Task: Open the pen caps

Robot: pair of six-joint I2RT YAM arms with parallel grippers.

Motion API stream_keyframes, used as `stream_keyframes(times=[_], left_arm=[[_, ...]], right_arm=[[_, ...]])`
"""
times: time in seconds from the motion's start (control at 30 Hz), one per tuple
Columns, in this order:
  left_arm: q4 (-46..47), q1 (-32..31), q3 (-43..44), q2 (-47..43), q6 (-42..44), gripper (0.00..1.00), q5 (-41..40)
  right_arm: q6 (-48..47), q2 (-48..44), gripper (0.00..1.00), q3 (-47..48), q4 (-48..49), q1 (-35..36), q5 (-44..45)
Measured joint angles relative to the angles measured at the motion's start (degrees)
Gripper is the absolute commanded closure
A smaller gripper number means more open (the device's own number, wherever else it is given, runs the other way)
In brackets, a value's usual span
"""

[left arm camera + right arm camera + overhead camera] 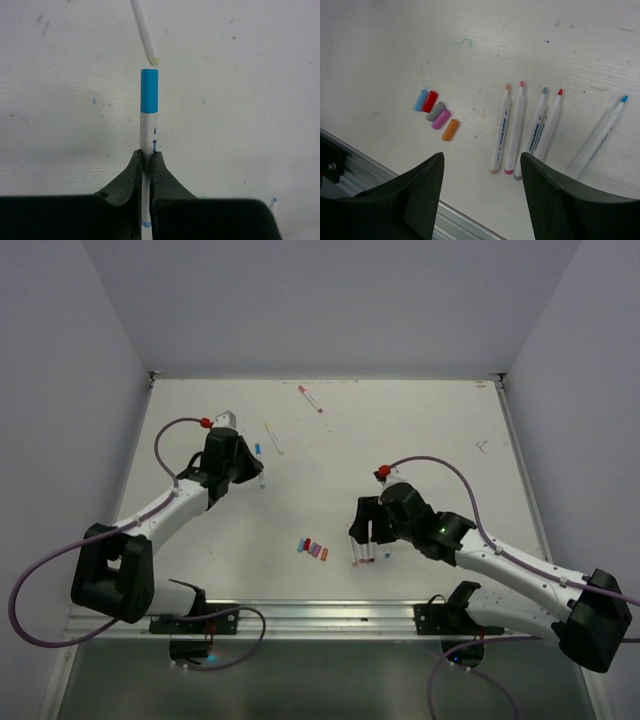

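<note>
In the left wrist view my left gripper (146, 156) is shut on the white barrel of a pen (148, 131) held above the table, its blue cap (149, 91) on and pointing away from the fingers. From above, this gripper (256, 468) is at the table's left. My right gripper (482, 162) hangs open and holds nothing, above several uncapped pens (515, 130) lying side by side. Several loose pen caps (441, 119), blue, red, grey, pink and orange, lie in a row to their left. From above, the right gripper (366, 538) is over those pens (362, 550), with the caps (313, 548) beside it.
A yellow-tipped white pen (144, 30) lies just beyond the blue cap, also seen from above (273, 437). Another pen with a pink end (310, 398) lies at the far middle. A metal rail (320, 615) runs along the near edge of the table.
</note>
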Motion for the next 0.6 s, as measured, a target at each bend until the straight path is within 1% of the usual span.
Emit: stream_keyframes(times=[0.2,0.3,0.47,0.6], left_arm=[[8.76,-2.71,-5.66,-5.79,-1.84,1.00,9.35],[14.38,-5.03,-8.98,-9.22,-4.15,1.00,13.14],[23.47,-9.07,-13.79,-12.48,-7.54,1.00,16.33],[30.80,-11.21,-17.90,-13.53,-11.82,1.00,18.18]], right_arm=[[-0.76,2.34,0.35,0.09,6.14,0.00,-7.08],[-1.05,4.09,0.35,0.31,11.32,-0.09,-13.18],[-0.76,7.96,0.35,1.11,20.50,-0.09,-21.99],[-0.37,8.74,0.35,1.14,25.86,-0.11,-25.14]])
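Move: Off to the left hand's right and nearer the base stands the open right gripper, the place its blue-capped pen is taken to: about 26 cm right, 15 cm back, roughly level; the row of caps lies some 14 cm right, 16 cm back and 9 cm below the left hand. From the right hand that held pen is about 26 cm left and 15 cm ahead. Some 10 cm beneath the right hand lie the uncapped pens, with the caps 14 cm to its left. Bringing the still-pinched blue-capped pen towards the right gripper, the left hand sweeps about 11 cm right while drawing back and rising some 7 cm each, its left side dipping, its fingers turning clockwise and tipping up. The right hand comes to meet it, about 10 cm left and 5 cm up, leaving the uncapped pens for above the caps, turning counter-clockwise with its left side rising, jaws kept open and not yet on the pen. ##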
